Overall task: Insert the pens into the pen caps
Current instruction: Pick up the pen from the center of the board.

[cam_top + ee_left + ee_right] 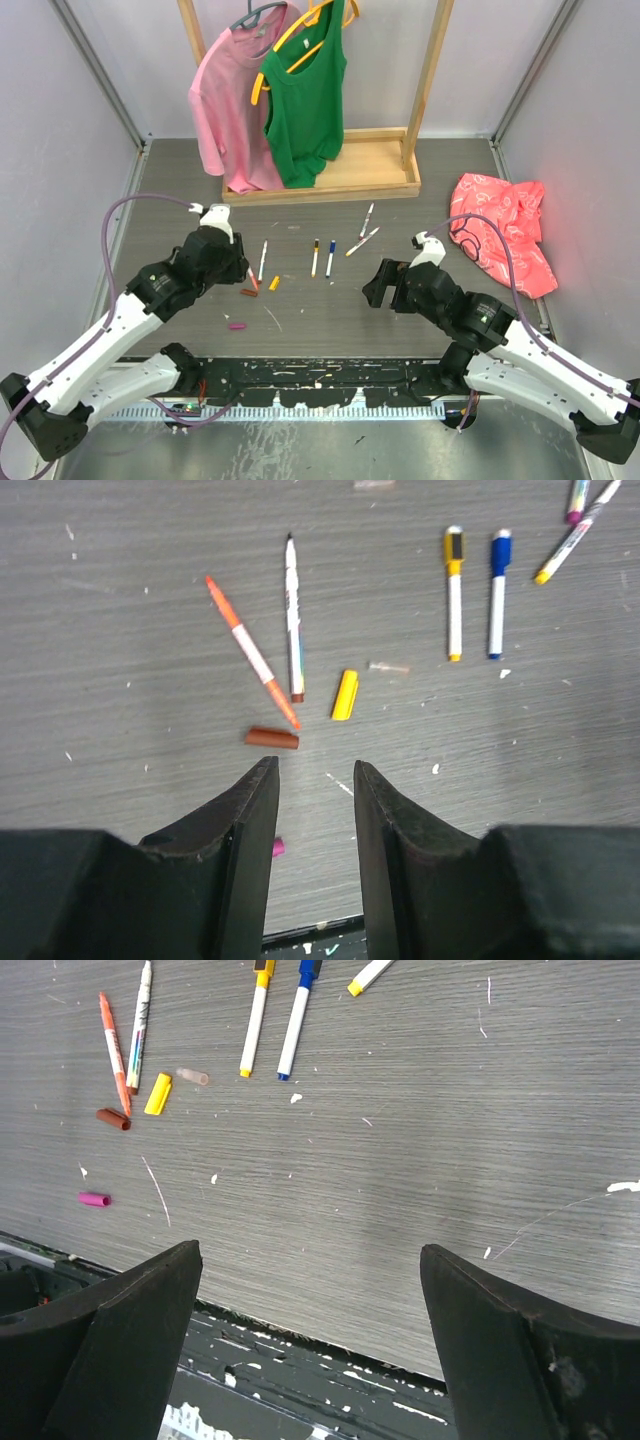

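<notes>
Several pens lie on the grey table. An orange pen (250, 652) and a white pen with a brown end (293, 620) lie just ahead of my left gripper (315, 770). Near them are a yellow cap (345, 694), a brown cap (272, 738) and a pale cap (388, 667). A magenta cap (277, 847) peeks out beside my left finger. Farther right lie a yellow pen (454, 592) and a blue pen (498, 592), both capped. My left gripper stands narrowly open and empty. My right gripper (310, 1252) hangs wide open over bare table near the front edge.
A wooden clothes rack (330, 180) with a pink shirt (232, 100) and a green top (305, 100) stands at the back. A red cloth (505, 225) lies at the right. Two more pens (363, 232) lie mid-table. A black rail (320, 380) runs along the near edge.
</notes>
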`<state>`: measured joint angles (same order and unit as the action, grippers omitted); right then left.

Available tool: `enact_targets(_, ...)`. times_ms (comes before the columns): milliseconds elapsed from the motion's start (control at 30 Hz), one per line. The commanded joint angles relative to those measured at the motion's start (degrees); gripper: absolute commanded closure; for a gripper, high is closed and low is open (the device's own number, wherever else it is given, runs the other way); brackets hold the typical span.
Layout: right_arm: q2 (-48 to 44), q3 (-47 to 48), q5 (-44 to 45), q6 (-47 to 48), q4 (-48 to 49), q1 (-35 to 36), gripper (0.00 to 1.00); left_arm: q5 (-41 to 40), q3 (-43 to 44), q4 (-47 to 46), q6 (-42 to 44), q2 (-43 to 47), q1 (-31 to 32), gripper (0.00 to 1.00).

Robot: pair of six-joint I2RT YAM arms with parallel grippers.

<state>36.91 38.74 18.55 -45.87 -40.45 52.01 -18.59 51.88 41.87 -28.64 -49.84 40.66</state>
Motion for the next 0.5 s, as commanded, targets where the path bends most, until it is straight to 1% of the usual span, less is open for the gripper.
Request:
enact_targets(0,0.25,0.35,0.04,-3.49,2.92,-0.02,0.05,3.09,-3.29,-0.34,-2.82,1.32,-2.65,0.63)
enact_targets(233,0.61,-0.19,-0.61,-4.7,2.92,-0.08,0.06,4.52,-9.31,-3.64,-6.24,0.19,-5.18,0.64)
enact_targets(367,0.75,-0.77,-0.59,-5.15,2.92,-0.08,0.06,7.18,-11.14,-7.68,-6.51,-2.61,-7.25,0.65)
enact_targets(467,1.04,-1.27,-0.73,-5.52,2.92,-0.07,0.06,8.6,-11.36,-10.54,-6.47,-6.41,-9.22,0.65)
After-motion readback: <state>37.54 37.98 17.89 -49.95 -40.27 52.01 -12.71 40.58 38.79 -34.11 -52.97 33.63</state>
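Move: The white pen with the brown end lies about 10 cm ahead of the left hand, 2 cm to its right and some 18 cm below. The orange pen is about 7 cm ahead and 1 cm left, the brown cap 2 cm ahead and 1 cm left, and the yellow cap 4 cm ahead and 5 cm right, all on the board at that depth. From the right hand the white pen is roughly 14 cm ahead, 32 cm left and 14 cm below. The white pen and the orange pen beside it are approached from above: the left hand sinks about 8 cm towards the board near their lower ends and the brown cap, drifting a little left. On the way its fingers tip some 15 degrees more steeply down and swing slightly counter-clockwise, staying partly open, still clear of everything. ##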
